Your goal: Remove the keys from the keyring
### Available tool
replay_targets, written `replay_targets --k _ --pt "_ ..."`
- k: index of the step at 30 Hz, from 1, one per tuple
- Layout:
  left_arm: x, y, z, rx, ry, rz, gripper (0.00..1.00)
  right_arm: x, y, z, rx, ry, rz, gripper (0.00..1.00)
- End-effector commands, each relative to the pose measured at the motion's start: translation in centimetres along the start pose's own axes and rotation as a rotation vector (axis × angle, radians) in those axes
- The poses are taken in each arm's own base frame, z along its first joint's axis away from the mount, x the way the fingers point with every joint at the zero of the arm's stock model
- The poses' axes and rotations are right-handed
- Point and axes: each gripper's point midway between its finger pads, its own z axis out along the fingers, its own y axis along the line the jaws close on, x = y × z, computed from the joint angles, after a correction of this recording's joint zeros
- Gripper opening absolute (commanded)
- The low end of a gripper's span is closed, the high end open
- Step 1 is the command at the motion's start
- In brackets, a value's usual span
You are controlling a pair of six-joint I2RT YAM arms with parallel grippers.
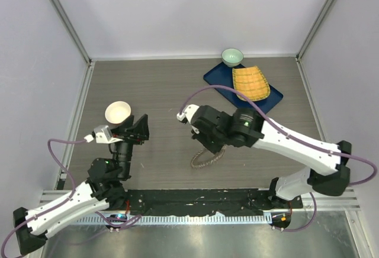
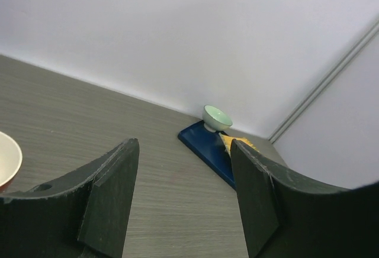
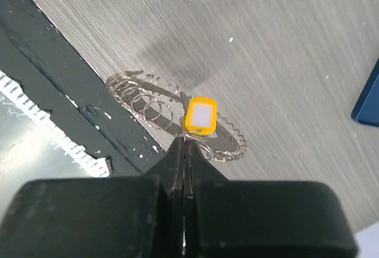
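Observation:
The keyring [image 3: 177, 119] hangs above the grey table near its front edge, a thin metal ring with a jagged fringe of small keys [image 3: 232, 135] and several small wire loops [image 3: 145, 103]. A yellow tag [image 3: 200, 116] sits on it. My right gripper [image 3: 186, 138] is shut, its tips pinching a thin wire loop of the keyring just below the tag. From above, the keyring [image 1: 208, 158] shows under the right gripper [image 1: 205, 147]. My left gripper [image 1: 138, 130] hovers open and empty to the left; its fingers [image 2: 112, 199] frame bare table.
A white bowl [image 1: 118, 112] stands just beyond the left gripper. At the back right a blue tray [image 1: 218, 80] carries a yellow woven piece [image 1: 250, 83], with a small green bowl [image 1: 232, 56] behind it. A black strip [image 1: 195, 199] runs along the near edge.

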Motion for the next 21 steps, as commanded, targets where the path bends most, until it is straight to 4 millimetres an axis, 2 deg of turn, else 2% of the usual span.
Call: replay_targets --k 1,5,6,7,9,10,11,13,14,15,17,18,20,21 --pt "-2.3 -2.4 0.0 0.095 0.010 -0.026 0.66 -3.7 -0.5 -2.3 -0.018 -0.271 -0.076 0.01" --pt "-3.6 -5.4 -0.2 0.243 0.024 0.034 0.66 -5.7 -0.9 -4.6 -0.030 -0.443 -0.136 0.01" --pt "-3.3 -6.1 -0.2 0.276 0.042 0.059 0.66 -5.7 -0.8 -4.7 -0.033 -0.465 -0.172 0.01" --pt "-3.5 -7.8 -0.4 0.368 0.061 0.109 0.66 -6.5 -0.9 -6.2 -0.040 -0.546 -0.172 0.01" --pt "-2.8 -9.4 -0.8 0.462 0.104 0.180 0.66 -6.5 -0.6 -6.8 -0.062 -0.590 -0.207 0.01" --pt "-1.1 -9.8 -1.1 0.503 0.176 0.244 0.66 -6.6 -0.7 -7.8 -0.066 -0.632 -0.234 0.01" --pt "-1.7 -11.1 -1.5 0.572 0.182 0.274 0.66 -7.0 -0.3 -8.6 -0.092 -0.677 -0.252 0.01" --pt "-0.6 -11.5 -1.9 0.619 0.244 0.331 0.66 -6.6 0.3 -9.0 -0.129 -0.714 -0.303 0.01" --pt "-1.3 -12.7 -2.3 0.680 0.242 0.327 0.66 -6.8 0.3 -10.6 -0.132 -0.788 -0.331 0.01" --pt "-1.4 -13.3 -2.6 0.726 0.241 0.357 0.67 -6.4 0.4 -10.5 -0.141 -0.799 -0.346 0.01" --pt "-1.0 -14.7 -3.8 0.839 0.278 0.373 0.67 -6.2 0.7 -12.1 -0.162 -0.870 -0.385 0.01" --pt "-1.7 -15.9 -4.5 0.903 0.277 0.360 0.68 -5.9 1.1 -12.1 -0.185 -0.880 -0.397 0.01" --pt "-0.9 -17.0 -5.4 0.982 0.333 0.355 0.68 -5.8 1.4 -13.2 -0.209 -0.930 -0.402 0.01" --pt "-1.3 -18.2 -6.4 1.056 0.347 0.323 0.68 -5.7 1.7 -13.0 -0.223 -0.931 -0.403 0.01"
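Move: Pinched in the shut right fingertips is a small loop beside the yellow tag, the keyring hanging with its middle roughly 4 cm below and 3 cm nearer the base. From the open left hand the tag lies about 23 cm right, 8 cm back and 6 cm lower. The white bowl is some 9 cm ahead, 10 cm left and 25 cm below the left hand; the blue tray, from the right hand, 25 cm ahead, 12 cm right, 21 cm lower. Raising the still-pinched keyring about 10 cm, the right hand swings its fingers up from steeply down to point mostly left, presenting the tag towards the other gripper. Meanwhile the left hand, fingers staying open, climbs some 7 cm, then sweeps about 11 cm right and 6 cm back towards the tag, turning clockwise until it points forward-right; it touches nothing. ##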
